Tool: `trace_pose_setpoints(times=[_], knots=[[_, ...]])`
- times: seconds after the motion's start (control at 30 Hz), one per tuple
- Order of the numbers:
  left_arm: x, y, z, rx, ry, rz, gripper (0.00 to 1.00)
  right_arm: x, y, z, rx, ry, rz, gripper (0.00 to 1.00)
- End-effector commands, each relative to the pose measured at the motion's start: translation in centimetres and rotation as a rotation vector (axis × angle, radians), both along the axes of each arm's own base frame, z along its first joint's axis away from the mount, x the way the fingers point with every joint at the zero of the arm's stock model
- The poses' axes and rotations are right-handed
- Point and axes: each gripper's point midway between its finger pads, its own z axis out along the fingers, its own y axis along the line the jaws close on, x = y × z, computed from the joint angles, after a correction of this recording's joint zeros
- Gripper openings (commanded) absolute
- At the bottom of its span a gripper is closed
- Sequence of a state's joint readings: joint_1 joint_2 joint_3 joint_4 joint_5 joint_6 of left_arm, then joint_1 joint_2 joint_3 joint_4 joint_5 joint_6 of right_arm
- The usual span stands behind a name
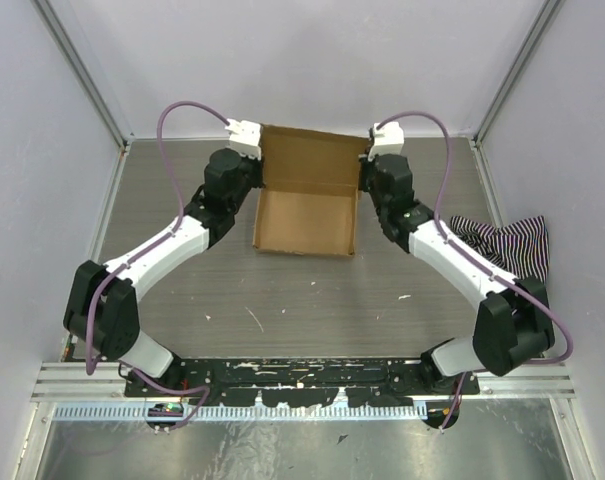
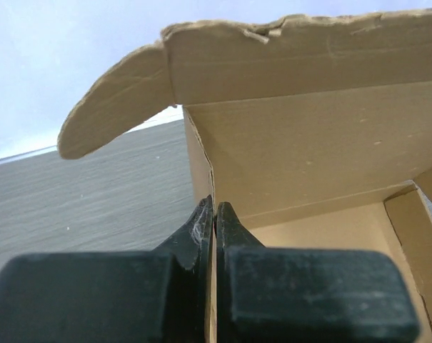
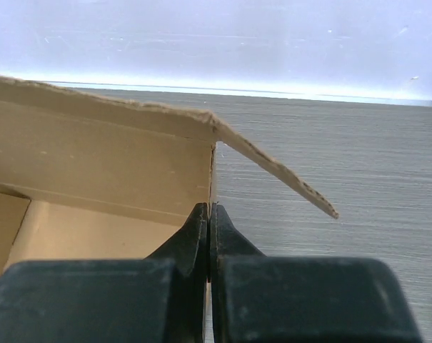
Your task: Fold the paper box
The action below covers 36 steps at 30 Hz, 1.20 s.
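The paper box (image 1: 307, 215) is a brown cardboard tray standing open in the middle of the table, its lid (image 1: 312, 157) raised at the back. My left gripper (image 1: 256, 192) is shut on the box's left side wall, which is pinched between the fingertips in the left wrist view (image 2: 216, 214). There a rounded lid flap (image 2: 116, 100) sticks out to the left. My right gripper (image 1: 361, 192) is shut on the right side wall, seen edge-on between the tips in the right wrist view (image 3: 209, 218). A lid flap (image 3: 273, 168) juts out to the right there.
A black-and-white striped cloth (image 1: 507, 240) lies crumpled at the table's right edge, beside the right arm. Grey walls with metal rails close in the table on the left, right and back. Small white scraps dot the grey table (image 1: 282, 310) in front of the box.
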<state>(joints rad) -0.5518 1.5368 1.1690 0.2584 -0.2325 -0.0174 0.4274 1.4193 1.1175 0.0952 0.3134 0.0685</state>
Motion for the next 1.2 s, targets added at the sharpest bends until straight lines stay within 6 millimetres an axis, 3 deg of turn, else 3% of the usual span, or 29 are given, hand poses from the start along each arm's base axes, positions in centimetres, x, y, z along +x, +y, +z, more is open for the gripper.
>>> trace_pose_setpoints(times=[0.0, 0.17, 0.37, 0.67, 0.8, 0.97, 1.07, 1.17], knots=[[-1.0, -1.0, -0.3, -0.077, -0.035, -0.025, 0.06, -0.7, 2.1, 5.6, 0.063, -0.294, 0.01, 0.01], [-2.5, -0.7, -2.1, -0.072, 0.001, -0.023, 0.06, -1.4, 3.0, 2.6, 0.061, -0.258, -0.013, 0.01], [-4.3, -0.1, -2.8, -0.048, 0.032, -0.013, 0.05, -1.2, 4.0, -0.2, 0.109, -0.16, -0.035, 0.01], [-6.4, 0.4, -4.0, -0.059, 0.072, -0.009, 0.04, -1.7, 4.6, -3.3, 0.192, -0.043, -0.086, 0.01], [-7.1, 0.6, -5.6, -0.042, 0.103, -0.01, 0.05, -2.5, 4.7, -4.3, 0.189, -0.014, -0.085, 0.01], [-8.9, 1.4, -7.0, -0.037, 0.151, -0.005, 0.25, -4.6, 4.9, -5.8, 0.153, 0.034, -0.07, 0.01], [-10.6, 2.4, -6.7, -0.059, 0.172, 0.003, 0.39, -6.1, 4.7, -6.8, 0.122, 0.065, -0.068, 0.02], [-12.4, 3.5, -7.1, -0.072, 0.207, 0.015, 0.43, -8.0, 4.4, -8.0, 0.101, 0.101, -0.058, 0.02]])
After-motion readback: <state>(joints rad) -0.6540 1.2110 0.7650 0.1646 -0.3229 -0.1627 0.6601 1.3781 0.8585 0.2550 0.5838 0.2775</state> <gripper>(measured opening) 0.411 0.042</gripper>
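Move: Beside the upright lid, both closed grippers already pinch its side edges. The tray's middle lies about 7 cm back, 13 cm right and 10 cm below the left hand; from the right hand it is 7 cm back, 13 cm left and 10 cm below. The lid panel's middle is some 12 cm inward of each hand, barely ahead and 2 cm higher. Its tuck flap runs level with the hands in depth, centred 12 cm inward and 6 cm above. Drawing the lid down and back towards the robot's base, the left hand first drops, then pulls back, ending about 10 cm back and 7 cm lower, fingertips tipped some 10 degrees further down; near the end its fingers open off the lid's left edge. The right hand keeps its pinch on the right edge, going down, back and left, roughly 5 cm each way. ##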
